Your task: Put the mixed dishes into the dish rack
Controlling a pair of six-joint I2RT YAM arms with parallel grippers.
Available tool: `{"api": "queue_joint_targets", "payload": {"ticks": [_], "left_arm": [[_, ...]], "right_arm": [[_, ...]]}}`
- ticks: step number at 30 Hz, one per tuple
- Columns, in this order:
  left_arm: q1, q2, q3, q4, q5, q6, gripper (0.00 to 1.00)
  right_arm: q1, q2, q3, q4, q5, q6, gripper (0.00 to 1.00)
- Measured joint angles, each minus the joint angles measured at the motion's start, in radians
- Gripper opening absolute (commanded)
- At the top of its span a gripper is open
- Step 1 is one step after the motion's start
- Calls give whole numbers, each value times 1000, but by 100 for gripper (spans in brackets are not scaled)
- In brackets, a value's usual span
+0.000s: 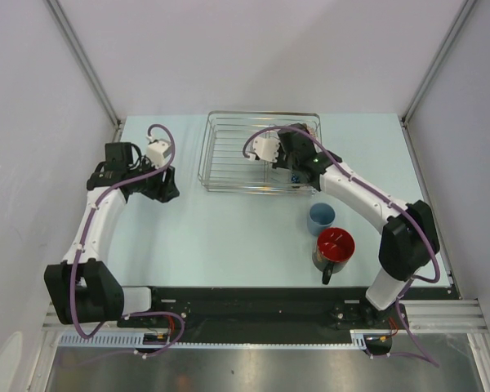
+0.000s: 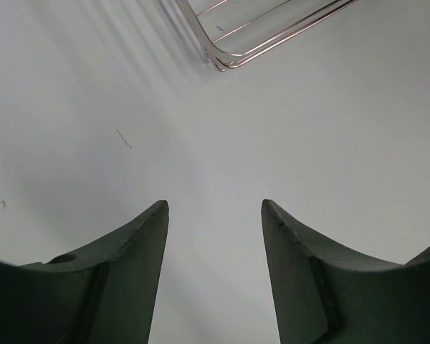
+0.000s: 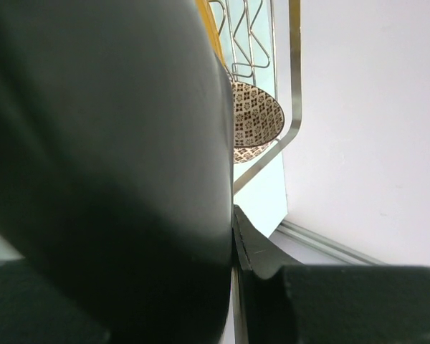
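The silver wire dish rack [image 1: 233,155] stands at the table's back middle; one corner shows in the left wrist view [image 2: 229,59]. My right gripper [image 1: 292,159] is inside the rack, shut on the dark square plate [image 3: 115,165], which stands on edge with a yellow strip showing. The pinkish-beige patterned bowl [image 3: 256,118] sits in the rack's far right corner [image 1: 310,129]. A bit of the blue patterned bowl [image 1: 296,176] shows under my right arm. The light-blue cup [image 1: 321,218] and the dark mug with red inside [image 1: 335,247] stand on the table. My left gripper [image 1: 165,188] is open and empty [image 2: 215,208].
Grey walls close in the table on the left, back and right. A black rail with the arm bases runs along the near edge [image 1: 253,302]. The cup and mug stand close to my right arm's forearm.
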Motion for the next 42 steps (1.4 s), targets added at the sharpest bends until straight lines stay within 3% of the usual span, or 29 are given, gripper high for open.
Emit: {"api": "queue_joint_targets", "payload": {"ticks": [21,33,34,37,42], "left_arm": [[5,10,-7,4,11,0,59],[10,24,-7,12,18,0,59],[11,26,-7,13,18,0,59],[13,27,-7,16,18,0,59],[20,27,-10,18,18,2,59]], "right_arm": [[-8,148,6,72,-41,-4,0],[17,185,18,95,42,-5,0],[26,190,19,98,62,-5,1],[48,203,23,109,110,-8,18],[75,224,31,130,173,-5,20]]}}
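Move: The right hand holds the dark square plate above the dish rack. The slot it is being taken to lies about 2 cm ahead, 2 cm left and 15 cm below. The yellow plate stands some 4 cm ahead, level sideways; the patterned bowl is about 7 cm ahead and 8 cm right, the blue cup roughly 15 cm back and 9 cm right, on the table. From the idle left hand, the slot is about 13 cm ahead, 31 cm right and 11 cm below. Keeping its grip on the dark square plate, the right hand lowers it about 6 cm into the rack's divider section, easing some 2 cm forward and 2 cm left on the way, to bring it down just on the near side of the standing yellow plate. With the descent over, the hand stays at that height, slides another centimetre left and tilts its left side down by about 5 degrees, the plate now bearing on the rack and the fingers still shut on it. ##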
